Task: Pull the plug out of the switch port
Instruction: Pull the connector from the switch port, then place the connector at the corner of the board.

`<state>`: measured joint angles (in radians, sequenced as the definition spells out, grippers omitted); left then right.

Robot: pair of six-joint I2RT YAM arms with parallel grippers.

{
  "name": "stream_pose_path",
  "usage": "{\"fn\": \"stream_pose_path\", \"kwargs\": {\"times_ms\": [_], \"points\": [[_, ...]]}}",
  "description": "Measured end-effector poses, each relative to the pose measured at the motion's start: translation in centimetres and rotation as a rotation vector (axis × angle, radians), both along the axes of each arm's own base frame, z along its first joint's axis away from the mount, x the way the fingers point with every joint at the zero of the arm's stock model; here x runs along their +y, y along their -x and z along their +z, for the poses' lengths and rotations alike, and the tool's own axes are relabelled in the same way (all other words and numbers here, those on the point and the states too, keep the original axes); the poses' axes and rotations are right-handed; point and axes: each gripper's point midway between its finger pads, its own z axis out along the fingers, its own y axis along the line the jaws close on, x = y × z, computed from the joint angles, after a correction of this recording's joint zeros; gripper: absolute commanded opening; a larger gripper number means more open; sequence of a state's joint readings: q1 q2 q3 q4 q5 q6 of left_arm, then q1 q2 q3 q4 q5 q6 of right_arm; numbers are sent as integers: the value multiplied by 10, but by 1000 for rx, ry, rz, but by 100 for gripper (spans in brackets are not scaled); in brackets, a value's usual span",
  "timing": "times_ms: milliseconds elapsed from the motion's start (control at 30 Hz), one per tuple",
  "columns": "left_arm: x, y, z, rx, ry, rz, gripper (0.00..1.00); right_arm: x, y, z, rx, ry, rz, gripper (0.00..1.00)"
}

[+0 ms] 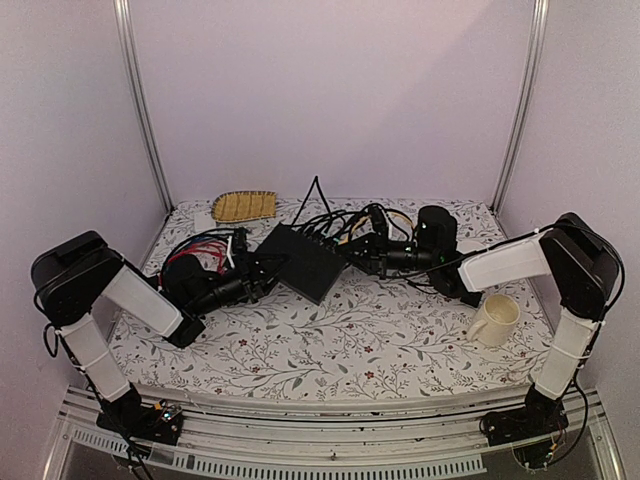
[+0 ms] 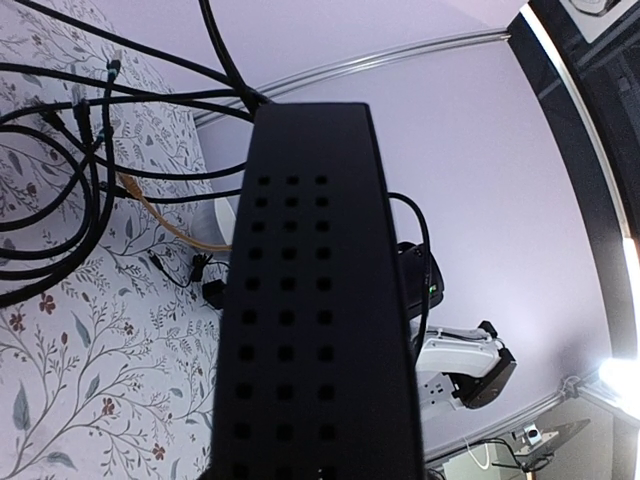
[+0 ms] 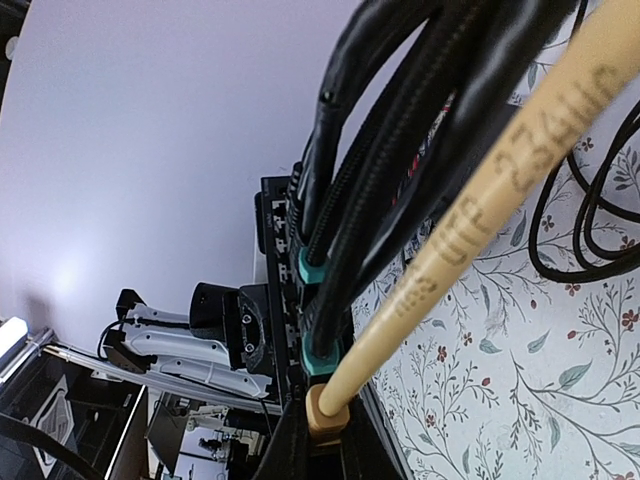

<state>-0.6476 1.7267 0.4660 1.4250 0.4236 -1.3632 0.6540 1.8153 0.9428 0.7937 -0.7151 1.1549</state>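
The black switch [image 1: 305, 262] is held up at an angle above mid-table. My left gripper [image 1: 260, 272] is shut on its left end. In the left wrist view the switch's vented side [image 2: 300, 300] fills the middle and hides my fingers. Several cables run into the port row [image 3: 280, 250]: two black ones with teal boots [image 3: 320, 270] and a tan cable [image 3: 470, 220]. The tan cable ends in a tan plug [image 3: 328, 412]. My right gripper [image 3: 328, 445] is shut on that plug, whose boot sits against the port face. In the top view the right gripper [image 1: 362, 250] is at the switch's right edge.
Black cables [image 1: 350, 218] loop behind the switch. A bundle of red wires [image 1: 195, 248] lies at the left. A woven yellow tray [image 1: 244, 206] sits at the back and a white mug [image 1: 495, 318] stands at the right front. Metal frame posts stand at both back corners.
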Motion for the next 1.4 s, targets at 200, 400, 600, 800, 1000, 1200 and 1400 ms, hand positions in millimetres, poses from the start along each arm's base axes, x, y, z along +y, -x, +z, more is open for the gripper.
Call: {"fn": "stream_pose_path", "kwargs": {"times_ms": [200,400,600,800,1000,1200,1400], "points": [[3,6,-3,4,-7,-1,0,-10,-12,4,-10,-3,-41,1],[6,9,-6,10,-17,0,0,-28,-31,10,-22,-10,-109,1],[7,9,-5,7,-17,12,0,-33,-27,4,-13,0,-115,1],[11,8,-7,6,-28,30,0,-47,-17,9,-27,13,-125,1],[17,5,-13,18,-38,70,0,-68,-20,31,-85,13,-163,1],[22,-1,-15,23,-43,109,0,-83,-24,36,-98,28,-186,1],[24,-9,-20,37,-65,139,0,-81,-17,33,-66,49,-143,1]]}}
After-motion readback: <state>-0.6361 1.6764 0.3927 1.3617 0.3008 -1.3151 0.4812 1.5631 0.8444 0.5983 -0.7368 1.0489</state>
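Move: The yellow plug is already in the right fingers, still in the switch's right-end port. The switch's middle is about 10 cm left of the right hand and 3 cm back, roughly level. The row of black plugs is around 6 cm to that hand's left and 3 cm farther out. The left hand already grips the switch, whose middle is about 4 cm to its right and 1 cm ahead; from it the yellow plug is some 13 cm right and 3 cm ahead. Keep the right fingers shut on the yellow plug and draw it forward and right, out of the port, then ease slightly back and carry it on right and up, ending about 8 cm right and 3 cm higher, turned some 10 degrees clockwise. Hold the switch with the left gripper, easing it slightly back, then some 2 cm left and 2 cm down with a small counter-clockwise turn. ##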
